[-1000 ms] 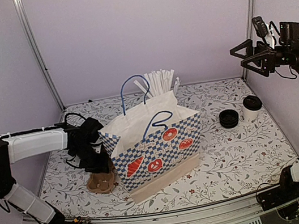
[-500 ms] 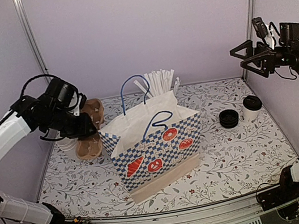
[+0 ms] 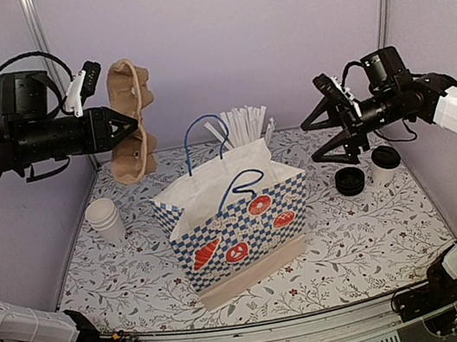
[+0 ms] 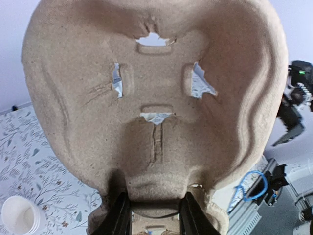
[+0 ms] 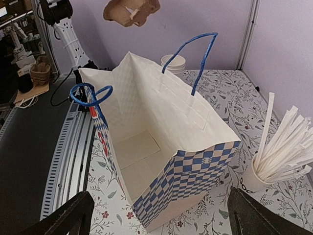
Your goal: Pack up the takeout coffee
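Observation:
The takeout coffee [image 3: 385, 164], a small white cup with a black lid, stands on the table at the right, beside a stack of black lids [image 3: 350, 180]. My right gripper [image 3: 310, 145] hovers open and empty just left of and above it, and its wrist view looks down into the open paper bag [image 5: 146, 127]. My left gripper [image 3: 126, 125] is raised high at the left. It is shut on the middle of a brown pulp cup carrier [image 3: 129, 117], which hangs upright. The carrier [image 4: 156, 98] fills the left wrist view, with both fingers [image 4: 120, 215] pinching its narrow middle.
The blue-checked bag [image 3: 237, 222] stands open mid-table, its blue handles up. Behind it is a white cup of straws [image 3: 247, 124]. A stack of white cups [image 3: 107, 219] sits at the left. The straw cup [image 5: 281, 152] stands near my right finger.
My left arm has lifted the carrier from the table beside the bag to high at the left. My right arm has swung from the far right corner down toward the bag.

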Controlling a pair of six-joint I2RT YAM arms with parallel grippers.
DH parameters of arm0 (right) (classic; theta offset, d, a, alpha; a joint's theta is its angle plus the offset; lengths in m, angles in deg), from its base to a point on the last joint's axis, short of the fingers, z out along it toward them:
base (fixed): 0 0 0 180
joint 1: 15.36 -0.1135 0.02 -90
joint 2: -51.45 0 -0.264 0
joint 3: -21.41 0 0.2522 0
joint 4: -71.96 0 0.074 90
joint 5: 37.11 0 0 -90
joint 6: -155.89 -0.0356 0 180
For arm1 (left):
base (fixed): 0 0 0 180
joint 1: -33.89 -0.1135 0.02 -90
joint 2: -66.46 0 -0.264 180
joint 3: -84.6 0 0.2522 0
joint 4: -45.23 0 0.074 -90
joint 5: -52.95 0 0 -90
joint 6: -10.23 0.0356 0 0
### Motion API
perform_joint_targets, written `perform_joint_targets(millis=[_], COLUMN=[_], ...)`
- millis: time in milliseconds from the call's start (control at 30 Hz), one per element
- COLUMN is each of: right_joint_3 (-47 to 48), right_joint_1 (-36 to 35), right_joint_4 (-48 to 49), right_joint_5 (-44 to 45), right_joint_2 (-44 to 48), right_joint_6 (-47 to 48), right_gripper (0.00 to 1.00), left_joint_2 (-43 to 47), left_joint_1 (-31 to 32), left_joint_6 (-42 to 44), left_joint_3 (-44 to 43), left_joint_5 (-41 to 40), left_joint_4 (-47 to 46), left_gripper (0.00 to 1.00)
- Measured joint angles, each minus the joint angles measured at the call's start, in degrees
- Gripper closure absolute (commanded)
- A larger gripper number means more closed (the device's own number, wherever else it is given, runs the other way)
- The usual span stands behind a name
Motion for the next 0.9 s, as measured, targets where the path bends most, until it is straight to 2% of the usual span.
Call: perform_joint_targets(millis=[200, 400, 900], right_joint_3=[3.9, 4.0, -1.4], right_joint_1=[-2.7, -2.7, -2.7], right_joint_4=[-5.0, -6.7, -8.5], right_joint_5=[4.4, 7.0, 10.8], right_joint_2=[-7.4, -8.7, -2.3], right_joint_6=[5.7, 6.6, 9.5], right_gripper=[0.01, 0.01, 0.01], left_joint_2=[-0.3, -5.1, -17.9], left_joint_1=[7.7, 13.1, 14.2], left_joint_6=[0.9, 3.2, 11.5], left_joint_3=[0.1, -0.3, -0.6], left_joint_5=[5.0, 7.3, 9.1], left_joint_4=[-6.7, -11.1, -11.8], left_gripper=[0.77, 0.75, 0.75])
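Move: The paper bag stands open, its middle about 16 cm to the right of the left hand, 7 cm nearer the base and 28 cm below; that hand already holds the cardboard cup carrier upright. The straw cup is 14 cm ahead and 23 cm right of the left hand, and the stacked white cups are 2 cm ahead and 20 cm left, both well below. From the empty right hand the bag lies some 14 cm left, 5 cm back and 20 cm down, the straw cup 15 cm ahead and 7 cm left. The cup carrier, still pinched in the left fingers, is swung about 16 cm to the right towards the paper bag, rising slightly and drawing back at first, then sinking to come over the bag's mouth as the wrist turns clockwise nearly 30 degrees. The right hand, wide open, sinks about 6 cm beside the bag, its fingers tipping further down. ##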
